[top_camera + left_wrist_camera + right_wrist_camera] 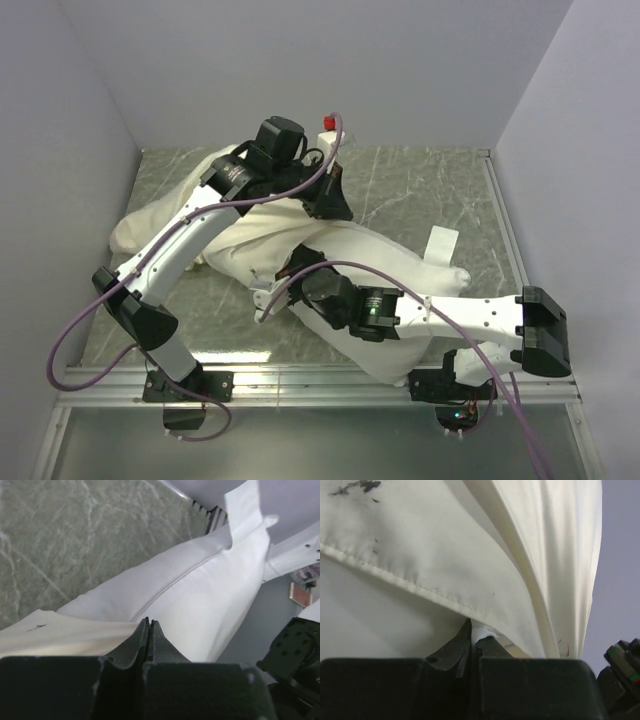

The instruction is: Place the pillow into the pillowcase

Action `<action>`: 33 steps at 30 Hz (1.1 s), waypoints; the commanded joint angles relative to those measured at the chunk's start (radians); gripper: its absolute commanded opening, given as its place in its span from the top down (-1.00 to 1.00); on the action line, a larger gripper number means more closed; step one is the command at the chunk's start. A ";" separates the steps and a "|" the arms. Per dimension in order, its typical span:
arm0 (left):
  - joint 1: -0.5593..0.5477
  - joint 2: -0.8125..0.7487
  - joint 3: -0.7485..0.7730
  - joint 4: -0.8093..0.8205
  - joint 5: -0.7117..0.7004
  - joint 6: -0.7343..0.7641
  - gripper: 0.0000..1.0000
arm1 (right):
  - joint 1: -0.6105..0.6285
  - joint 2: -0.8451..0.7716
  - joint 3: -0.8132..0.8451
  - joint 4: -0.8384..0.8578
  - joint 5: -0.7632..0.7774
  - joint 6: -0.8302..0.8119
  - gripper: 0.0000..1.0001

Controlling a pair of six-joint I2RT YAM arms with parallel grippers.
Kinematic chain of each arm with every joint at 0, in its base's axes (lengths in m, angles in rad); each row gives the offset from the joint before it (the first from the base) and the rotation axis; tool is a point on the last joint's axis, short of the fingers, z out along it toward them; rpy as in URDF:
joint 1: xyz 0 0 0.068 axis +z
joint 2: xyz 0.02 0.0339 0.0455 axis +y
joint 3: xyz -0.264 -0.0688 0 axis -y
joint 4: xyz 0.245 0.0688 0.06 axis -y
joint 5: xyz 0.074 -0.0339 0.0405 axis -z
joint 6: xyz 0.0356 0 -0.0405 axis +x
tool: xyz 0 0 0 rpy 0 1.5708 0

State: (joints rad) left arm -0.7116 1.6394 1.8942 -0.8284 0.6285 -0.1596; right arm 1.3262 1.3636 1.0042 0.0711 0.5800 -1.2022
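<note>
The plump white pillow (400, 265) lies slantwise across the table, its tag (441, 242) at the right end. The cream pillowcase (150, 225) is bunched over its left end. My left gripper (330, 200) hangs over the pillow's upper side. In the left wrist view it (149, 622) is shut, pinching the edge of the pillowcase (60, 635) where that meets the pillow (200, 595). My right gripper (300, 268) sits at the pillow's near side. In the right wrist view it (479, 630) is shut on a nub of white pillow (380, 615) fabric, just under the pillowcase hem (445, 545).
The grey marble table (430, 190) is boxed in by pale walls on three sides. A small red-capped part sits on my left arm near the gripper. A metal rail (320, 375) runs along the near edge. Purple cables loop over both arms.
</note>
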 commanded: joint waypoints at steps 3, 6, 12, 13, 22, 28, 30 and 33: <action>-0.034 0.011 0.026 0.161 0.184 -0.080 0.99 | 0.005 -0.070 0.021 0.239 -0.069 -0.086 1.00; -0.023 0.008 0.008 0.173 0.209 -0.064 0.99 | -0.018 -0.096 -0.033 0.280 -0.083 -0.085 1.00; -0.045 0.071 0.035 0.034 0.309 0.003 0.99 | -0.100 -0.068 -0.012 0.314 -0.097 -0.060 1.00; -0.058 0.083 0.048 0.013 0.329 0.018 0.99 | -0.113 -0.058 0.016 0.312 -0.092 -0.059 1.00; 0.075 0.120 0.124 0.086 0.248 -0.032 0.17 | -0.171 -0.034 0.002 0.311 -0.086 0.004 1.00; 0.343 0.111 0.238 0.303 0.077 -0.171 -0.71 | -0.274 -0.020 0.013 0.227 -0.106 0.147 1.00; 0.457 0.067 0.240 0.354 0.019 -0.204 -0.75 | -0.326 -0.006 0.027 0.185 -0.135 0.229 1.00; 0.524 -0.091 0.078 0.373 -0.165 -0.080 -0.69 | -0.383 0.026 0.069 0.090 -0.178 0.355 1.00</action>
State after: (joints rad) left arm -0.2260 1.7416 2.0686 -0.5419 0.6373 -0.2932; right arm 0.9951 1.3865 0.9707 0.1242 0.4248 -0.9726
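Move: The pillow, over which I am drawing the pillowcase's mouth, has its middle roughly 7 cm back, 9 cm right and 20 cm below my left hand; its white tag lies some 9 cm ahead, 24 cm right and 26 cm below that hand. The near hem, still pinched in my right hand, is about 10 cm left, 4 cm back and 8 cm below my left. From my right hand the pillow's middle is around 19 cm right, 4 cm back and 13 cm lower. My left hand, still gripping the far hem, tugs it about 3 cm farther right and lowers it over the pillow, then opens wide, lets go and sweeps forward, left and up, nearly 30 cm, to over the case's far side, swinging counter-clockwise. My right hand keeps its pinch at the hem and carries it forward and right, about 11 cm, sinking slightly late on. ##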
